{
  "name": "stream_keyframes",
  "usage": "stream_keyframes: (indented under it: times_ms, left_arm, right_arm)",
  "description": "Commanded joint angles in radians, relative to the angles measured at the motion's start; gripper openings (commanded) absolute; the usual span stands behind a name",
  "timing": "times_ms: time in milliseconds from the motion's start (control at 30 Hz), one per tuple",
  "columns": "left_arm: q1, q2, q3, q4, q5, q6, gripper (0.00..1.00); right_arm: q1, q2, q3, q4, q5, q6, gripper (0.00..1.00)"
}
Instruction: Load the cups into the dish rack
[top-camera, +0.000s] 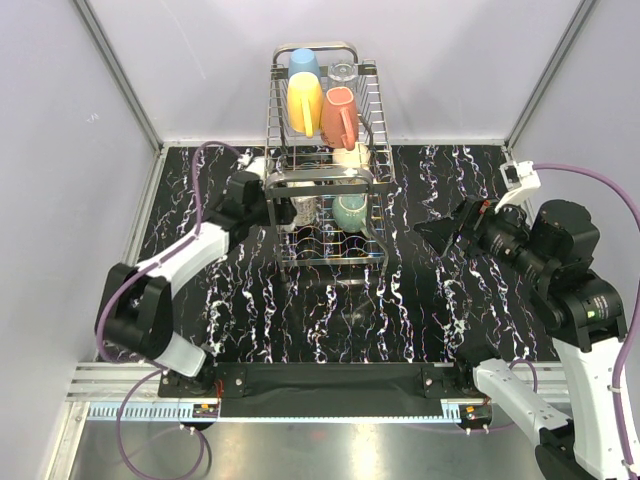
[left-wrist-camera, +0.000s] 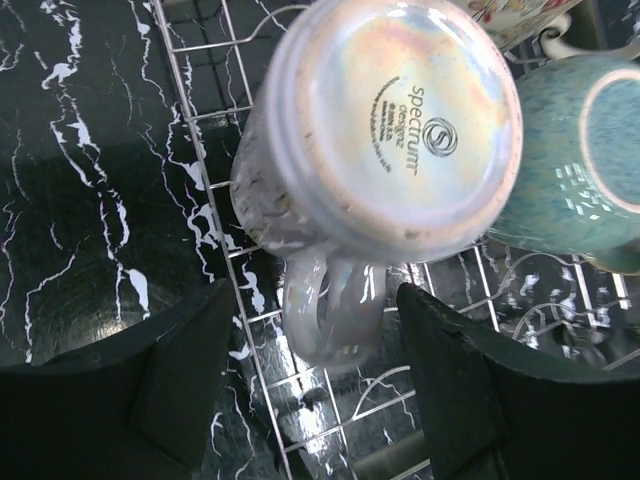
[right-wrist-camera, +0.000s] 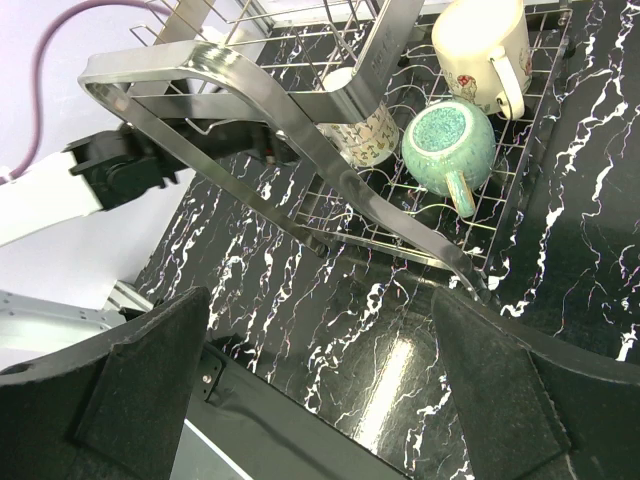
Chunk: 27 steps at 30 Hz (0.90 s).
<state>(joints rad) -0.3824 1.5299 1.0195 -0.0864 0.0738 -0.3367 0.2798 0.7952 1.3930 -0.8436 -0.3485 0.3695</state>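
The chrome dish rack (top-camera: 378, 120) stands at the back middle of the table. Its upper shelf holds a light blue tumbler (top-camera: 303, 62), a clear glass (top-camera: 343, 72), a yellow-orange mug (top-camera: 305, 103) and a salmon-pink mug (top-camera: 338, 115). On the lower tier lie a teal-green mug (top-camera: 350, 212) (right-wrist-camera: 447, 145), a cream mug (right-wrist-camera: 480, 45) and a speckled pale mug (left-wrist-camera: 390, 120) with its base towards my left wrist camera. My left gripper (left-wrist-camera: 320, 390) (top-camera: 272, 205) is open at the rack's left side, its fingers either side of that mug's handle (left-wrist-camera: 330, 310) without touching. My right gripper (right-wrist-camera: 320, 370) (top-camera: 440, 235) is open and holds nothing, to the right of the rack.
The rack's broad metal frame (right-wrist-camera: 250, 100) arches over the lower tier. Wire bars (left-wrist-camera: 200, 170) of the lower tier run under the speckled mug. The black marbled tabletop (top-camera: 330, 320) stretches in front of the rack, with white walls on three sides.
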Motion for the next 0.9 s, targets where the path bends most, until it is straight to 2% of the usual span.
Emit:
stream_keyframes:
  times_ms: [0,133,333,367,500,600,700,867]
  left_arm:
    - [0.054,-0.105,-0.045,0.115,0.059,-0.060,0.72]
    - [0.092,-0.139,-0.059,0.088,0.121,-0.114,0.74]
    - [0.109,-0.252,-0.110,-0.002,0.138,-0.194,0.79]
    - [0.120,-0.301,-0.124,-0.007,0.147,-0.202,0.86]
    - [0.132,-0.436,-0.186,-0.070,0.121,-0.241,0.90]
    - [0.151,-0.543,-0.249,-0.156,0.104,-0.309,0.91]
    - [0.158,-0.677,-0.355,-0.122,0.141,-0.392,0.92]
    - [0.160,-0.871,-0.535,0.020,0.270,-0.547,0.93]
  right_arm:
    - [0.007,-0.005,-0.008,0.020,0.009,-0.011,1.00]
    - [0.006,-0.016,-0.032,0.029,0.017,-0.007,1.00]
    - [0.006,-0.005,-0.063,-0.011,0.097,0.005,1.00]
    - [0.007,0.002,-0.068,-0.018,0.114,0.009,1.00]
    - [0.007,0.009,-0.114,-0.037,0.152,0.026,1.00]
    - [0.006,-0.001,-0.211,-0.055,0.259,0.075,1.00]
    - [0.006,-0.011,-0.314,-0.045,0.298,0.138,1.00]
    - [0.007,-0.105,-0.524,0.043,0.232,0.282,1.00]
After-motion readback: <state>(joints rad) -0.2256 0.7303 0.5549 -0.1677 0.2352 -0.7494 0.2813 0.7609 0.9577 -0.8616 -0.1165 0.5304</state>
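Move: The patterned mug, upside down at the left of the rack's lower tier, has its middle about 3 cm to the right of the left hand, 3 cm ahead and 3 cm lower. At about the same height, the teal mug stands some 14 cm right and 2 cm ahead of that hand, the cream mug 14 cm right and 10 cm ahead. From the right hand, the patterned mug lies roughly 22 cm ahead, 26 cm left and 28 cm below. The patterned mug is left in the rack as the left hand, fingers already apart at its handle, eases up and left by about 3 cm each, then draws back towards its base some 13 cm, rising further, opening wider and rolling its left side down. The right hand, empty and open, sinks about 17 cm beside the rack while tipping down and turning clockwise. ##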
